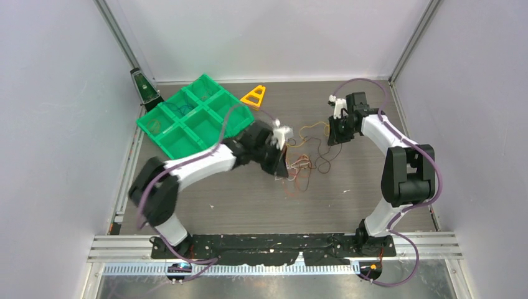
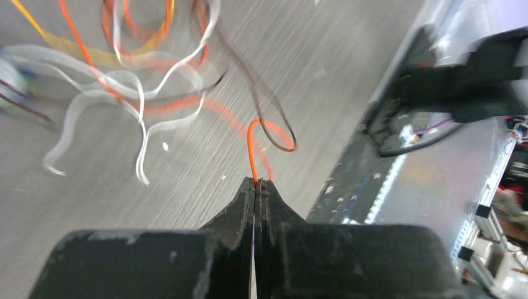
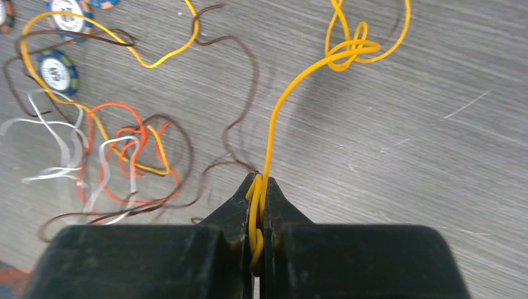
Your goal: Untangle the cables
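The cables lie in a loose tangle of orange, yellow, white and dark brown wires at the table's middle. My left gripper is over the tangle's left side. In the left wrist view my left gripper is shut on an orange wire, with white wires and a dark brown loop beyond. My right gripper is at the tangle's far right. In the right wrist view my right gripper is shut on a yellow wire that rises to a knot. Orange, white and brown loops lie to its left.
A green compartment tray stands at the back left, with a yellow triangular piece beside it. Small round ringed discs lie near the wires. The black base rail runs along the near edge.
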Controlling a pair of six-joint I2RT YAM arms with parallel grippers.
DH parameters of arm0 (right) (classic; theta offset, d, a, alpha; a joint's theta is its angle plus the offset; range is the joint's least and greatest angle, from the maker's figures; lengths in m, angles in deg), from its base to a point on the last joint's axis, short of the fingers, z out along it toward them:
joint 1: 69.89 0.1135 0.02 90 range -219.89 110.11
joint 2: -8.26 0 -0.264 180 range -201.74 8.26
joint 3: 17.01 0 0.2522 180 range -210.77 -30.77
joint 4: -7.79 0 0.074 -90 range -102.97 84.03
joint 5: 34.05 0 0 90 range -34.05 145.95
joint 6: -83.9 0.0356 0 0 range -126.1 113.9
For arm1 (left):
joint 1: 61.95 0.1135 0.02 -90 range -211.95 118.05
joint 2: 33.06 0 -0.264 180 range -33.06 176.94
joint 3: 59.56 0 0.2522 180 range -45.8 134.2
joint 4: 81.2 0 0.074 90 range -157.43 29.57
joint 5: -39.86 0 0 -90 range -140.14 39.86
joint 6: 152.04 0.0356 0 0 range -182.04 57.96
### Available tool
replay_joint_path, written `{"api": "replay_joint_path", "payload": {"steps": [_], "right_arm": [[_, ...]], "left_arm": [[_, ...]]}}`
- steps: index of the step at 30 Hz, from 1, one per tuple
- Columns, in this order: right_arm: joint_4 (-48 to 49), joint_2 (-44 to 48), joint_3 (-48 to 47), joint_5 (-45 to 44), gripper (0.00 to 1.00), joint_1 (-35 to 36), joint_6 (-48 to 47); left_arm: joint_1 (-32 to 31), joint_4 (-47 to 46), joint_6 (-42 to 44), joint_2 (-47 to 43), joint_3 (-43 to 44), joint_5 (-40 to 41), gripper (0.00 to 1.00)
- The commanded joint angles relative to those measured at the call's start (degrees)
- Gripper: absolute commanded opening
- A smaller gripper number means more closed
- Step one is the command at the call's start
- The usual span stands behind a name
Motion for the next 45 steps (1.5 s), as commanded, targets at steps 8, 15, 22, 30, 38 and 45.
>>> {"api": "replay_joint_path", "payload": {"steps": [8, 15, 22, 30, 38, 45], "right_arm": [[0.2, -3.8, -0.6, -9.5, 0.05, -0.2, -14.9], [-3.9, -5.4, -1.1, -9.2, 0.09, -0.2, -21.7], [-22.5, 2.5, -14.2, 12.0, 0.78, -0.2, -29.8], [-27.0, 8.4, -19.0, 18.1, 0.97, 1.4, -29.0], [-20.9, 7.3, -16.3, 18.4, 0.95, 1.5, -24.0], [-21.0, 3.9, -19.5, 19.1, 0.95, 1.4, -22.5]], "left_arm": [[17.8, 24.7, 16.4, -21.8, 51.5, -14.1, 0.0], [24.2, 15.3, 8.7, -18.4, 69.3, -9.5, 0.0], [24.2, 9.1, 7.9, -23.6, 55.0, -10.0, 0.0], [28.9, 9.7, 9.4, -29.7, 41.1, -8.6, 0.0], [37.1, 7.5, 8.4, -27.5, 43.8, -7.2, 0.0], [47.9, 5.3, 6.6, -22.2, 50.2, -3.1, 0.0]]}}
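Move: The left hand pinches the orange cable some 6 cm above the table. From it the green tray, where this cable is bound, lies about 38 cm left and 27 cm ahead, the remaining tangle 6 cm ahead and 7 cm right, the poker chips 18 cm ahead and 2 cm left. The right hand, pinching the yellow cable, has its laying-down spot about 4 cm right, 1 cm back and 6 cm below; the tangle is 12 cm left and 8 cm back. The left hand keeps its pinch and whips the orange cable nearly 60 cm up and leftward, sinks about 15 cm while coming forward, then swings farther left and slightly up, its fingers tipping up from down-right to about level. The right hand moves some 4 cm right and down, opens wide to let go of the yellow cable, then rises and heads left, turning about 30 degrees counter-clockwise. ##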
